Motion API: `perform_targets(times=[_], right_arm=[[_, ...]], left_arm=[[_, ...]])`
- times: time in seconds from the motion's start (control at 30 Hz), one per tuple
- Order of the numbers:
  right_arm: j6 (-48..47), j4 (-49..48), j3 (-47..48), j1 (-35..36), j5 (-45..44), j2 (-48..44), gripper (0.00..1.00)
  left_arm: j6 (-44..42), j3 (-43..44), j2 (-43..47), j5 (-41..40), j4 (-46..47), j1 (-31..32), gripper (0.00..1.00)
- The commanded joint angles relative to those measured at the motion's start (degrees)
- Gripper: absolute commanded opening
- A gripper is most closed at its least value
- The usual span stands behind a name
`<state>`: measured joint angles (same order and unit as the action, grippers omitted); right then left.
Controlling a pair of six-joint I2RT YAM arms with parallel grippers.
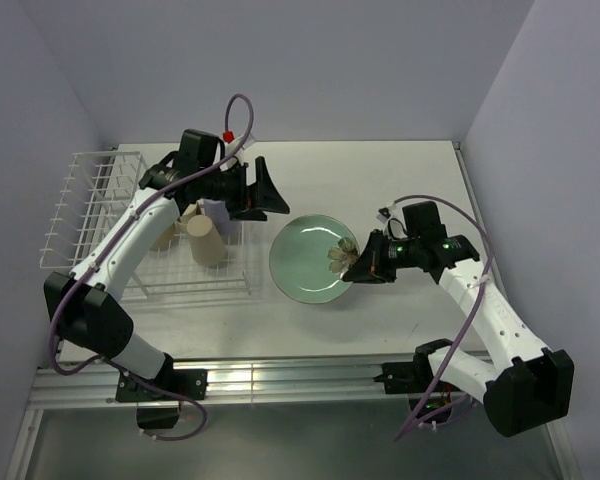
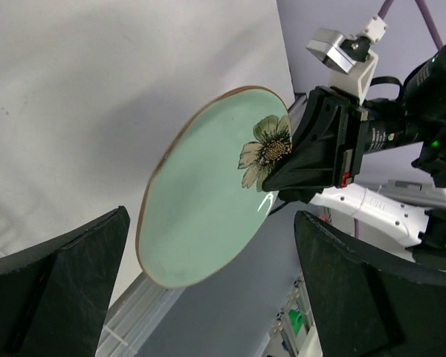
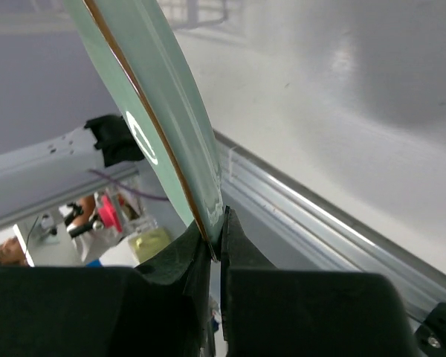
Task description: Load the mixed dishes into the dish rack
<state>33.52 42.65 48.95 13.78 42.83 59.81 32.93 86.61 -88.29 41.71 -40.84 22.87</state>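
Observation:
The pale green plate (image 1: 308, 262) with a flower motif is held tilted above the table, right of the white wire dish rack (image 1: 88, 200). My right gripper (image 1: 356, 268) is shut on the plate's rim by the flower; the pinch shows in the right wrist view (image 3: 217, 249) on the plate's edge (image 3: 160, 111). My left gripper (image 1: 270, 190) is open and empty at the rack's right side, facing the plate (image 2: 201, 216). In the rack stand a beige tumbler (image 1: 208, 244) and a lavender cup (image 1: 218, 212); a cream piece (image 1: 165, 236) is partly hidden by the left arm. The steel cup is hidden.
An aluminium rail (image 1: 280, 378) runs along the table's near edge. Grey-violet walls close the back and both sides. The rack's upright tines (image 1: 90, 175) are at its far left part. The right arm's wrist (image 2: 372, 126) shows to the right of the plate.

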Motion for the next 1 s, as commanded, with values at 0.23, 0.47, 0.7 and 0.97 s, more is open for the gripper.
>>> perform_targets(times=[0.23, 0.47, 0.7, 0.97], right_arm=[[1.11, -2.66, 8.44, 3.88, 11.49, -0.05, 0.00], [1.29, -3.10, 10.20, 5.12, 12.37, 1.27, 0.00], [0.41, -4.16, 12.39, 5.20, 12.89, 3.46, 0.00], [-1.70, -5.04, 16.78, 6.08, 16.15, 6.81, 0.00]], left_arm=[[-5.86, 3.22, -1.62, 5.92, 0.59, 4.98, 0.99], [-6.56, 0.76, -0.83, 8.03, 0.76, 6.39, 0.99], [-5.16, -3.80, 2.33, 13.04, 4.54, 7.10, 0.76], [2.40, -11.98, 7.34, 21.03, 15.17, 7.01, 0.02]])
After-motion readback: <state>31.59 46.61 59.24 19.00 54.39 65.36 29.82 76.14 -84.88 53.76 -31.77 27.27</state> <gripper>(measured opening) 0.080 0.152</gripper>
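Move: The right gripper already holds the flowered green plate by its right rim, clear of the table; the plate's middle is about 8 cm left, 3 cm ahead and 3 cm above that gripper. From the open left gripper the plate's middle is roughly 9 cm back, 8 cm right and 11 cm below. In the rack, the upturned beige cup stands some 18 cm left and 2 cm back of the left gripper, the lavender cup about 14 cm left and 5 cm ahead, both some 17 cm lower. Bring the left gripper back about 5 cm and some 3 cm right to the plate's far-left rim, turning it about 15 degrees clockwise, fingers wide. Only then close them to pinch the rim. Meanwhile, keep the right gripper's hold, lifting the plate about 5 cm and shifting it left towards the left gripper with a slight counter-clockwise turn. ##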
